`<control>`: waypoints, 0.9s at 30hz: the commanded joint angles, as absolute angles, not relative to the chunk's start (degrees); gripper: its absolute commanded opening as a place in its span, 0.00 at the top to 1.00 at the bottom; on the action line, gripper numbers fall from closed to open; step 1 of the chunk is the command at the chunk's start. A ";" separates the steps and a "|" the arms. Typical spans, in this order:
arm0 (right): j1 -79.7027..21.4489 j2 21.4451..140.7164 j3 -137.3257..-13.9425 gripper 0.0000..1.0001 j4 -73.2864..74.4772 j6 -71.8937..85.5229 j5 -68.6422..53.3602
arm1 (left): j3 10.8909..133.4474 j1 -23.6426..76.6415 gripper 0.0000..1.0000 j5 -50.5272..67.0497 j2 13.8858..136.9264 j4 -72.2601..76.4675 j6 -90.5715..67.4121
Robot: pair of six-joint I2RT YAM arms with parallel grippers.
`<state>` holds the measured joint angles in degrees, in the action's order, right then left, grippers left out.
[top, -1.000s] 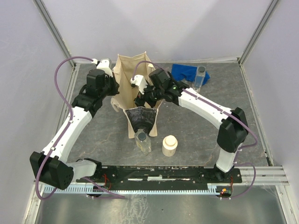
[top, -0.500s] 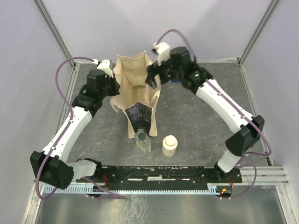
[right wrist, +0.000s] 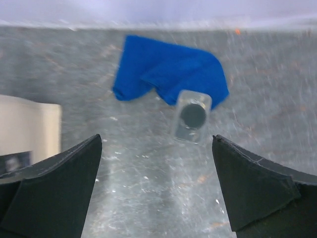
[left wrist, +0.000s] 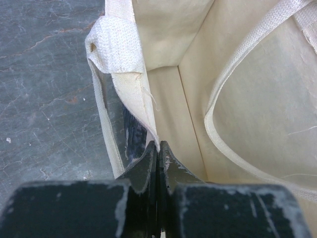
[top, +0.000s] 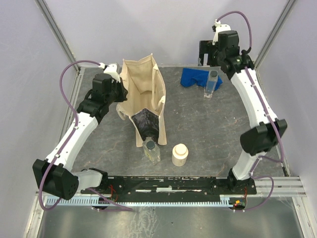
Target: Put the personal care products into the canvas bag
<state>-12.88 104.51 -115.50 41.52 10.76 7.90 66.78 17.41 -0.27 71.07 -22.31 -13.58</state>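
The tall beige canvas bag (top: pixel 143 91) stands open at the table's middle back, and my left gripper (top: pixel 120 88) is shut on its left rim. The left wrist view shows the jaws (left wrist: pixel 158 145) pinching the bag's fabric edge (left wrist: pixel 143 111), with the bag's inside beyond. My right gripper (top: pixel 206 55) hovers open at the back right, above a clear bottle with a dark cap (top: pixel 211 83) (right wrist: pixel 191 117). Nothing is between its fingers (right wrist: pixel 156 139). Another clear bottle (top: pixel 151 150) and a squat cream bottle (top: pixel 179 154) stand in front of the bag.
A crumpled blue cloth (top: pixel 195 77) (right wrist: pixel 168 69) lies right behind the back-right bottle. A black patch (top: pixel 147 124) marks the bag's near face. The back wall stands close behind my right gripper.
My right arm has swung away from the bag's mouth to the back right corner, above the bottle by the cloth. The left gripper has kept its hold on the rim.
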 commanded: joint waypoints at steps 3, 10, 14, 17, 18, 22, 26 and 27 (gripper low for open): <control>-9.72 111.19 -118.10 0.00 48.71 15.75 14.50 | 67.05 17.34 0.97 1.05 71.58 -23.20 -12.30; -8.97 115.63 -117.82 0.00 47.29 19.71 15.74 | 67.40 17.31 0.97 1.15 72.42 -23.35 -12.06; -8.90 117.74 -117.16 0.00 45.80 19.95 15.52 | 67.44 17.31 0.97 0.73 72.69 -23.65 -11.70; -8.80 119.83 -117.20 0.00 45.11 19.11 16.48 | 67.33 17.29 0.97 0.52 72.77 -23.79 -11.65; -8.60 120.62 -117.28 0.01 44.61 18.74 16.53 | 67.26 17.29 0.97 0.53 72.78 -23.77 -11.64; -8.09 123.37 -117.10 0.11 42.68 17.46 16.00 | 67.32 17.36 0.97 0.60 73.02 -23.69 -11.69; -8.09 123.15 -114.39 0.34 38.93 15.68 15.67 | 67.41 17.31 0.97 0.60 73.50 -23.58 -11.70; -8.09 122.92 -113.02 0.42 37.32 15.09 15.31 | 67.41 17.31 0.97 0.69 73.68 -23.51 -11.77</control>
<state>-8.36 124.40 -115.04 43.90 17.28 14.85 66.78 17.37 0.08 72.05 -22.44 -13.58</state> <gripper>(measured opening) 0.697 0.046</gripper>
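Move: The clear bottle stands upright about 5 cm ahead of the right gripper, 5 cm to its right and some 22 cm below. The blue cloth lies some 10 cm beyond the bottle and 5 cm left of it. The canvas bag is roughly 30 cm to the right gripper's left, 8 cm back and 20 cm below. From the left gripper, the bottle is about 19 cm ahead, 45 cm to the right and 16 cm below. Drop the open right gripper about 18 cm towards the clear bottle, slipping 5 cm to the right early on and tipping the fingers some 20 degrees further down with a slight clockwise turn. Ease off briefly halfway, then go on down and a little forward until the fingers straddle the bottle below its cap, and begin closing them, about a third of the way. ##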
